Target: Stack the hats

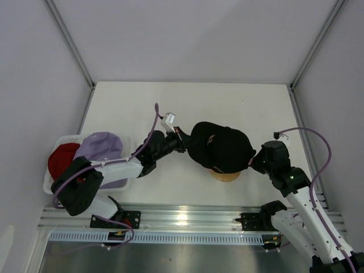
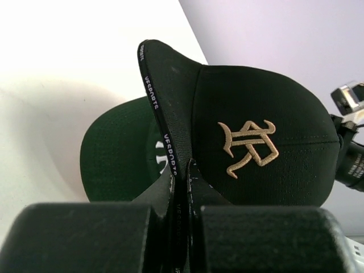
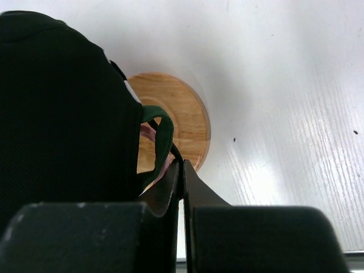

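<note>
A black hat with a gold emblem (image 1: pixel 219 148) sits on top of the stack over the wooden stand (image 1: pixel 224 174). My left gripper (image 1: pixel 183 138) is shut on its brim (image 2: pixel 170 102), which is pinched edge-on between the fingers. Under it a dark green hat (image 2: pixel 119 153) shows. My right gripper (image 1: pixel 253 161) is on the stack's other side, its fingertips (image 3: pixel 190 176) shut on the black hat's thin back strap. A green strap (image 3: pixel 162 136) and a bit of pink fabric (image 3: pixel 149 133) hang beside it, over the stand's round base (image 3: pixel 182 114).
A white basket (image 1: pixel 62 138) stands at the table's left edge with a lavender hat (image 1: pixel 99 147) and a red hat (image 1: pixel 60 159) in it. Booth walls close in the table on the left, back and right.
</note>
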Controlling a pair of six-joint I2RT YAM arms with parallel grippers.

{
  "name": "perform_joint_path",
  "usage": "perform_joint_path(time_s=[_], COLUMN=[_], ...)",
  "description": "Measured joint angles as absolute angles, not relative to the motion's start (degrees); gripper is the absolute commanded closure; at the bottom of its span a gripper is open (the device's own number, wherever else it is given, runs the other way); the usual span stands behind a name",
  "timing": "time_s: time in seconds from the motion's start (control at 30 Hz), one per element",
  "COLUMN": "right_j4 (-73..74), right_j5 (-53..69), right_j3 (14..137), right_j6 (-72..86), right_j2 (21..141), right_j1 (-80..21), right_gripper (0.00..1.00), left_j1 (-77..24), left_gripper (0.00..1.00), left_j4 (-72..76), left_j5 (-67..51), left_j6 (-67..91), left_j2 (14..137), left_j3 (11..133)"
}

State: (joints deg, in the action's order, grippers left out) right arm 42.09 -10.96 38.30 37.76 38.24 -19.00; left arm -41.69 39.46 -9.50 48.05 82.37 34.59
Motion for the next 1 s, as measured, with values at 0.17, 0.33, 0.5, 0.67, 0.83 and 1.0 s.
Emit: perform_joint_path(time_s=[0.17, 0.33, 0.5, 0.67, 0.83, 1.0], right_j4=[41.21, 41.19, 47.55, 51.62, 53.39, 51.68], right_j5=[-11.81, -11.79, -13.47, -18.41, -22.33, -18.55], right_j3=[38.11, 38.15, 45.63, 60.71, 69.8, 71.72], right_j6=[37.71, 37.26, 34.0, 31.05, 28.47, 24.8], right_j2=[41.36, 41.47, 44.6, 48.69, 51.24, 52.07], right_j1=[-18.9, -18.83, -18.52, -18.57, -18.5, -18.26], right_gripper=[1.0, 0.26, 0.0, 0.0, 0.0, 0.01], left_j1=[-42.46, -42.46, -42.5, -42.85, -42.87, -42.85], left_gripper=[0.87, 0.62, 0.33, 0.08, 0.02, 0.01], left_j4=[42.11, 44.25, 37.34, 25.56, 18.57, 10.2], left_j5=[-8.29, -8.01, -6.04, -2.59, 2.7, 8.64], left_j6=[49.12, 49.08, 44.91, 39.05, 34.92, 31.14], left_j2=[85.06, 86.91, 84.51, 76.95, 67.46, 60.95], left_j3=[34.7, 32.73, 31.29, 29.1, 28.53, 29.63])
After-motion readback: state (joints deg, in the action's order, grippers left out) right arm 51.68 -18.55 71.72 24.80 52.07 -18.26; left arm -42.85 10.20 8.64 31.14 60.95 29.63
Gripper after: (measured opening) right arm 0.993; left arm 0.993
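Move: The black hat's crown, held between both grippers, is centred about 15 cm right of the left fingers and level with them in reach. From the right fingers it is some 11 cm to the left and 5 cm farther out. The green hat sits just beneath it, about 15 cm right, 2 cm back and 5 cm below the left fingers. The stand's round base lies 15 cm right and 17 cm below them, 3 cm nearer. Ease both grippers down about 1 cm with the black hat over the green one, then open both wide to let go of brim and back strap. Let the left sink to about 6 cm below its start, then draw it left and up clear of the brim, rolling its left side up some 25 degrees. Lift the right about 15 cm, slightly forward, tipping its fingers up. ##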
